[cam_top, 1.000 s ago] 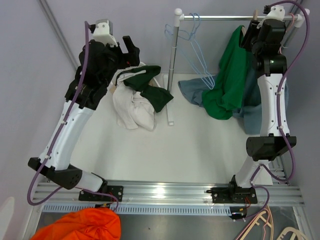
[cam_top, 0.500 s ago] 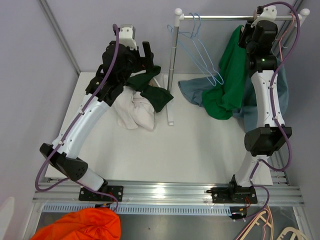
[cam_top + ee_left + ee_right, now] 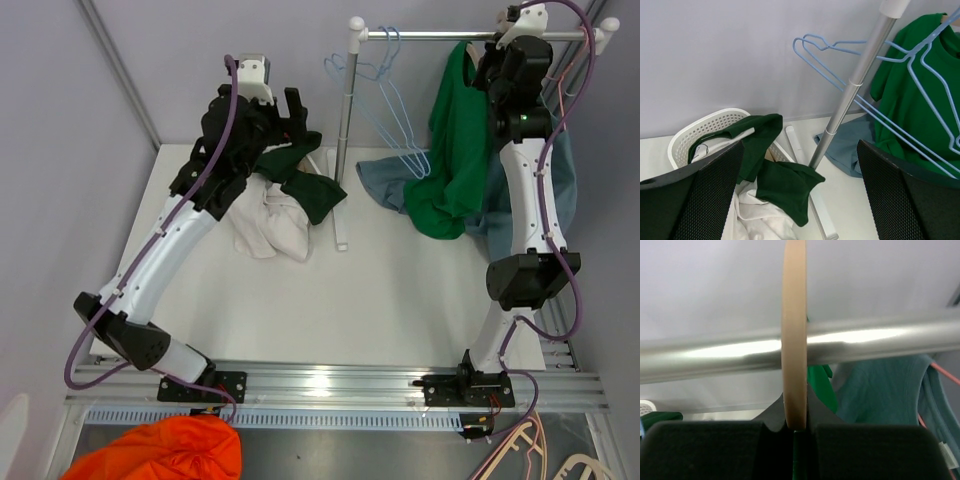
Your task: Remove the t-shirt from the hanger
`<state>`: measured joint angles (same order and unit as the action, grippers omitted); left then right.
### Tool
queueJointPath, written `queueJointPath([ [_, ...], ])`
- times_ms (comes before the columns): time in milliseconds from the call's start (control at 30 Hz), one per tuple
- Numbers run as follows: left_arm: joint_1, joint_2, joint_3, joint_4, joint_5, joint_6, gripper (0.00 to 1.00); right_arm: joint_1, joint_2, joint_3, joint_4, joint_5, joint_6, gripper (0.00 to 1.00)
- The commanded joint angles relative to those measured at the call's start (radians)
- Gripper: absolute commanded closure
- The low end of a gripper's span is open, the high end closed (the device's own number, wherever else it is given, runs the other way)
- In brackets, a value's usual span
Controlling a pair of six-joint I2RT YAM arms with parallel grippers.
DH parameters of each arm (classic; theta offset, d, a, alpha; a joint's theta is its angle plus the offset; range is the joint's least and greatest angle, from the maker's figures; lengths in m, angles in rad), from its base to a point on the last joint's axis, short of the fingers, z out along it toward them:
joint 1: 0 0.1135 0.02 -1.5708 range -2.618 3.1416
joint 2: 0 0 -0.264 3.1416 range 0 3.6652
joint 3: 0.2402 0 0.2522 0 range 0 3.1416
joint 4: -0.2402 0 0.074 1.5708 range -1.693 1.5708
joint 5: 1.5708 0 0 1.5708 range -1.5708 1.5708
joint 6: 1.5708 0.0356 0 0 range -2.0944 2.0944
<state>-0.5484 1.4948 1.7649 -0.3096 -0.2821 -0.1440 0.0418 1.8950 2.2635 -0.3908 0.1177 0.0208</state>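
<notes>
A bright green t-shirt hangs from a beige hanger on the metal rail at the back right. It also shows in the left wrist view. My right gripper is up at the rail, shut on the beige hanger's hook, which loops over the rail. My left gripper is open and empty above the white basket, its fingers wide apart.
Empty blue wire hangers hang on the rail near the upright post. The basket holds dark green and white clothes. A teal garment lies under the rail. An orange cloth lies at the front left.
My right gripper has moved slightly left at the rail and the green shirt hangs about as before. My left arm swung right over the basket, then stayed.
</notes>
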Motion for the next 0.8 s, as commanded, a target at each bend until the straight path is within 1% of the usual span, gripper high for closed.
queueJointPath([
  [0,-0.024,-0.070,-0.022,0.067,0.001,0.035,0.01,0.012,-0.037,0.085,0.066,-0.046,-0.040,1.00],
  [133,-0.042,-0.102,-0.047,0.086,-0.009,0.043,0.01,0.020,-0.080,0.085,0.064,-0.055,-0.038,1.00],
  [233,-0.051,-0.123,-0.054,0.086,-0.009,0.040,0.01,0.030,-0.122,0.076,0.032,-0.053,-0.025,1.00],
  [300,-0.061,-0.140,-0.059,0.078,-0.015,0.044,0.01,0.050,-0.168,0.050,0.010,-0.026,-0.006,1.00],
  [400,-0.085,-0.171,-0.067,0.072,-0.041,0.060,0.01,0.072,-0.249,-0.041,0.003,0.028,0.001,1.00],
  [567,-0.127,-0.235,-0.130,0.093,-0.069,0.077,0.01,0.079,-0.399,-0.252,0.043,0.037,0.034,1.00],
  [600,-0.130,-0.245,-0.136,0.090,-0.071,0.072,0.01,0.079,-0.431,-0.269,0.037,0.046,0.042,1.00],
  [700,-0.151,-0.269,-0.147,0.067,-0.068,0.066,0.01,0.086,-0.462,-0.309,-0.029,0.056,0.076,1.00],
  [767,-0.197,-0.295,-0.162,0.061,-0.063,0.078,0.01,0.101,-0.507,-0.352,-0.065,0.095,0.113,1.00],
])
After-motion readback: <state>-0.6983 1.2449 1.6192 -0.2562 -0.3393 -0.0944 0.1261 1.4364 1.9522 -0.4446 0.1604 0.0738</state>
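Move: The right hand already pinches the wooden hanger at its hook. The rail is about 4 cm ahead of this hand and 3 cm above it. The green t-shirt hangs with its middle roughly 25 cm below, 6 cm left and 5 cm back. The grey-blue shirt is some 12 cm right, 3 cm back and 22 cm down. From the empty left hand the green t-shirt lies around 33 cm right, 9 cm ahead and 24 cm lower. Back and up, after first shifting a couple of centimetres left and up at the rail, the right hand draws the wooden hanger off the rail with fingers still shut, speeding up to some 14 cm back and 6 cm higher. The open left hand, touching nothing, backs off too, about 9 cm back and 5 cm up, away from the laundry basket, its fingers tipping up slightly. ##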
